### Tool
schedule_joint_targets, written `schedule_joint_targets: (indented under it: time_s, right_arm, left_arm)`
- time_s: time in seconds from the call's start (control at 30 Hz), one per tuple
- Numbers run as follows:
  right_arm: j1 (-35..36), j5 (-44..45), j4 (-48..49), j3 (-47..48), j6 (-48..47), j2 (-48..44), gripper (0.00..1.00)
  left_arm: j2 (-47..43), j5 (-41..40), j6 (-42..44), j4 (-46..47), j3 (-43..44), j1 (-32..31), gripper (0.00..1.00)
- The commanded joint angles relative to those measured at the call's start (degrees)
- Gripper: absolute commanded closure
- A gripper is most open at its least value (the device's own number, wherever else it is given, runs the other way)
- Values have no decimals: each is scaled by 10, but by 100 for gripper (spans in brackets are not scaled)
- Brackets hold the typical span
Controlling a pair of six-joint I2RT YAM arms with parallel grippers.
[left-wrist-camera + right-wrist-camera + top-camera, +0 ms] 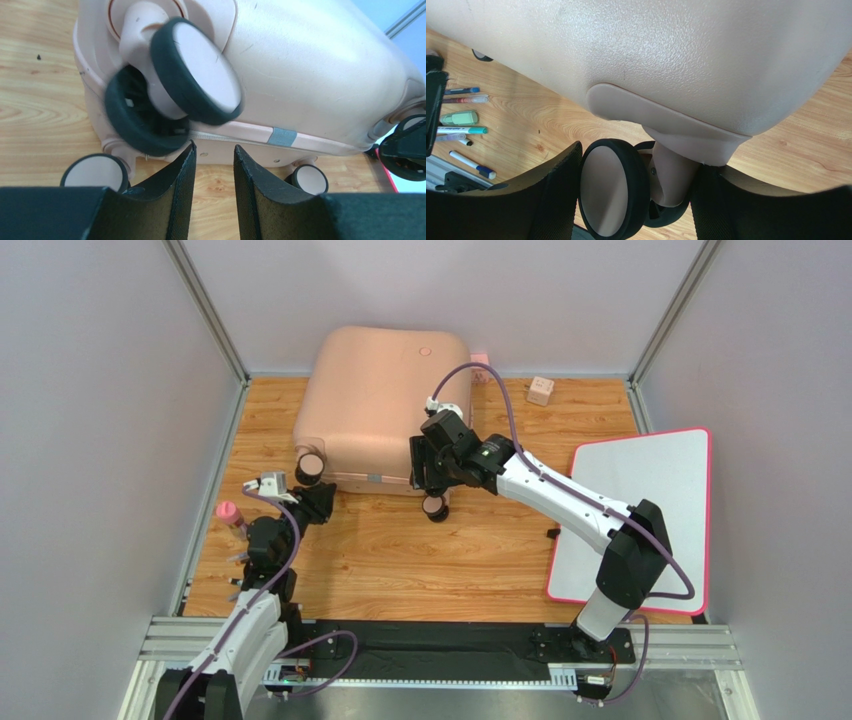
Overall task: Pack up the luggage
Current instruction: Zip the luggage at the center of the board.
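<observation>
The luggage (380, 405) is a pale pink hard-shell suitcase lying shut and flat at the back of the wooden table, its caster wheels facing the arms. My right gripper (432, 488) reaches to its front right corner and is shut on the caster wheel (611, 192) there, one finger on each side of the double wheel and its stem. My left gripper (214, 150) hovers just in front of the zipper seam (250, 137), below the front left wheel (195, 75). Its fingers stand apart with only the wooden floor between them.
A flat white board with a pink rim (640, 510) lies on the right. A small wooden cube (540, 390) sits at the back right. A pink-capped item (230, 515) stands by the left wall, and several pens (461, 120) lie on the wood.
</observation>
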Motion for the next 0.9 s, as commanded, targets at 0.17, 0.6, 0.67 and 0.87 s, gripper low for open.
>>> schedule_joint_targets:
  time_s: [0.17,0.6,0.67,0.87]
  right_arm:
    - [61,-78,40,82,14,37,100]
    - [67,-73,26,173,-7,92,100]
    - [59,-55,24,173,-11,89,100]
    - [19,-36,25,167,-24,81,100]
  left_arm:
    - [66,50,-27,16,48,84,59]
    - [71,107,-23,51,25,148,41]
    - [78,127,-38,78,4,177,32]
    - [148,194,-57,176,-16,202,30]
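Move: The zipper pull, hidden behind the upper left wheel, seems to sit at the luggage's front left end, roughly 5 cm ahead of the left hand, 5 cm left and about level. The upper left wheel hangs about 3 cm ahead, 3 cm left and 5 cm above; the seam's grey patch is 4 cm ahead and 9 cm right. From the right hand, already gripping the upper right wheel, the pull is about 5 cm ahead and 22 cm left. The luggage is dragged by its upper right wheel, which the right fingers keep gripped: about 7 cm left and 3 cm back, turning counter-clockwise a little, then easing back about 1 cm. The left hand shifts some 5 cm left along the wheeled front, first edging forward, then opening its fingers clearly wider, sinking about 3 cm and drawing slightly back. ##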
